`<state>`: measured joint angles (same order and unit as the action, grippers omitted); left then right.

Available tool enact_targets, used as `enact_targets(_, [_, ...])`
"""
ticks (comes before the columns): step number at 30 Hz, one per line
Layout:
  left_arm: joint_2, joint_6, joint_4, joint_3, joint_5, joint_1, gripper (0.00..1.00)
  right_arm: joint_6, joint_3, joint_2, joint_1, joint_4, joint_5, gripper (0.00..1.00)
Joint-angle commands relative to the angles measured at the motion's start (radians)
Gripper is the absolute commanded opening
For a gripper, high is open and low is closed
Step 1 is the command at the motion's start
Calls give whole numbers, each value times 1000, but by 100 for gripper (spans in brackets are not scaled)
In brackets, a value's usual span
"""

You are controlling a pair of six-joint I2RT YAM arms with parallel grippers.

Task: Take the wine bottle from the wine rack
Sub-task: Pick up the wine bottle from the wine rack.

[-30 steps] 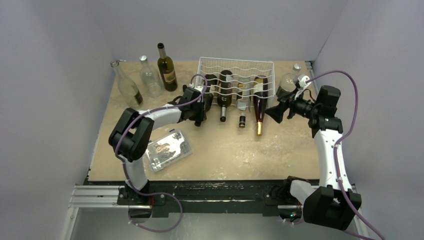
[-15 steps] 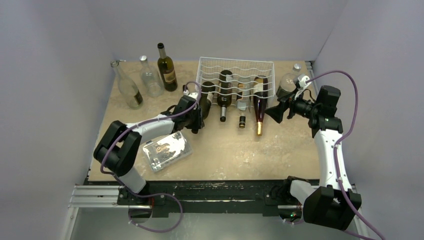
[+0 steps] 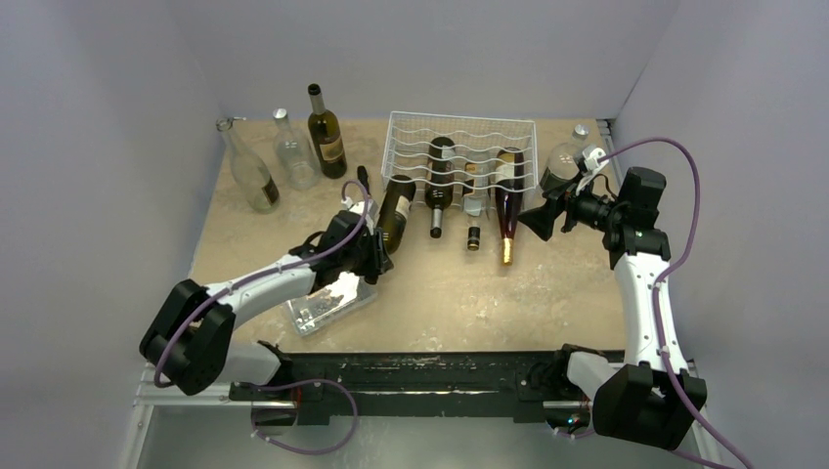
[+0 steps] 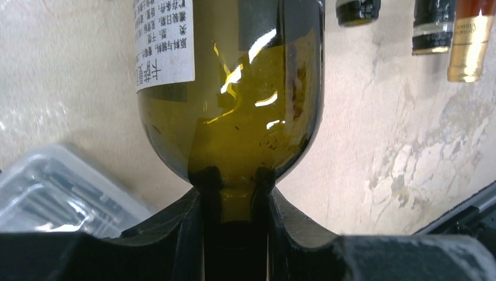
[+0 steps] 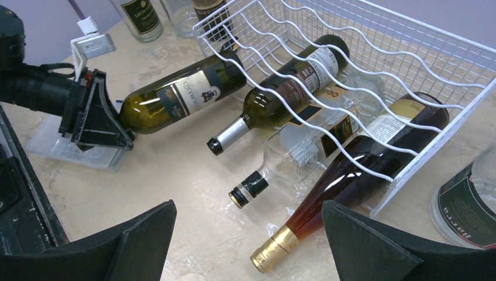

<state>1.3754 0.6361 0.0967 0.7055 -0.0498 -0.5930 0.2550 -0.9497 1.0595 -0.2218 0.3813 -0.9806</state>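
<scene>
A green wine bottle (image 3: 394,208) (image 4: 234,88) (image 5: 181,96) with a white label lies slanted at the front-left corner of the white wire wine rack (image 3: 461,125) (image 5: 409,35). Most of it is out of the rack, and only its base is still at the rack's front wires. My left gripper (image 3: 370,256) (image 4: 236,199) (image 5: 102,120) is shut on the bottle's neck. My right gripper (image 3: 536,223) (image 5: 248,205) hangs open just right of the rack's front, holding nothing.
Three more bottles lie in the rack: a dark one (image 3: 439,186), a clear one (image 3: 473,203) and a red-brown one with a gold cap (image 3: 506,200). Three bottles (image 3: 326,132) stand at the back left. A clear bottle (image 3: 564,161) stands behind the right gripper. A clear plastic box (image 3: 327,303) lies under the left wrist.
My left arm has drawn back toward the near left, pulling the green bottle by its neck out of the rack's left slot. The right arm has not moved.
</scene>
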Motion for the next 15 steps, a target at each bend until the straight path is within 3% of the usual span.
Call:
enact_targets(1, [-140, 64, -115, -37, 54, -6, 0, 20, -29, -1, -3, -12, 17, 99])
enact_targets(15, [-368, 120, 14, -130, -116, -27, 0, 33, -21, -3, -4, -10, 25, 99])
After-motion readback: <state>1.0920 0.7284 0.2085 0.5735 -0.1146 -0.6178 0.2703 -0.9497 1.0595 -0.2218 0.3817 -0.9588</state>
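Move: My left hand already holds the wine bottle by its neck; the bottle's middle lies about 12 cm ahead and 4 cm to the right, a little higher. The screw box sits about 6 cm back and 13 cm to the left, some 7 cm below; the wine rack's middle is roughly 31 cm ahead and 24 cm to the right. From my right hand the bottle is about 38 cm left, 3 cm back and 14 cm lower. I keep my left fingers shut around the bottle's neck and draw back towards my base, about 5 cm, away from the wine rack and alongside the screw box, slowing as I go and lifting some 2 cm, mostly in the second half. The wrist rolls only slightly, its left side dipping about 5 degrees. ##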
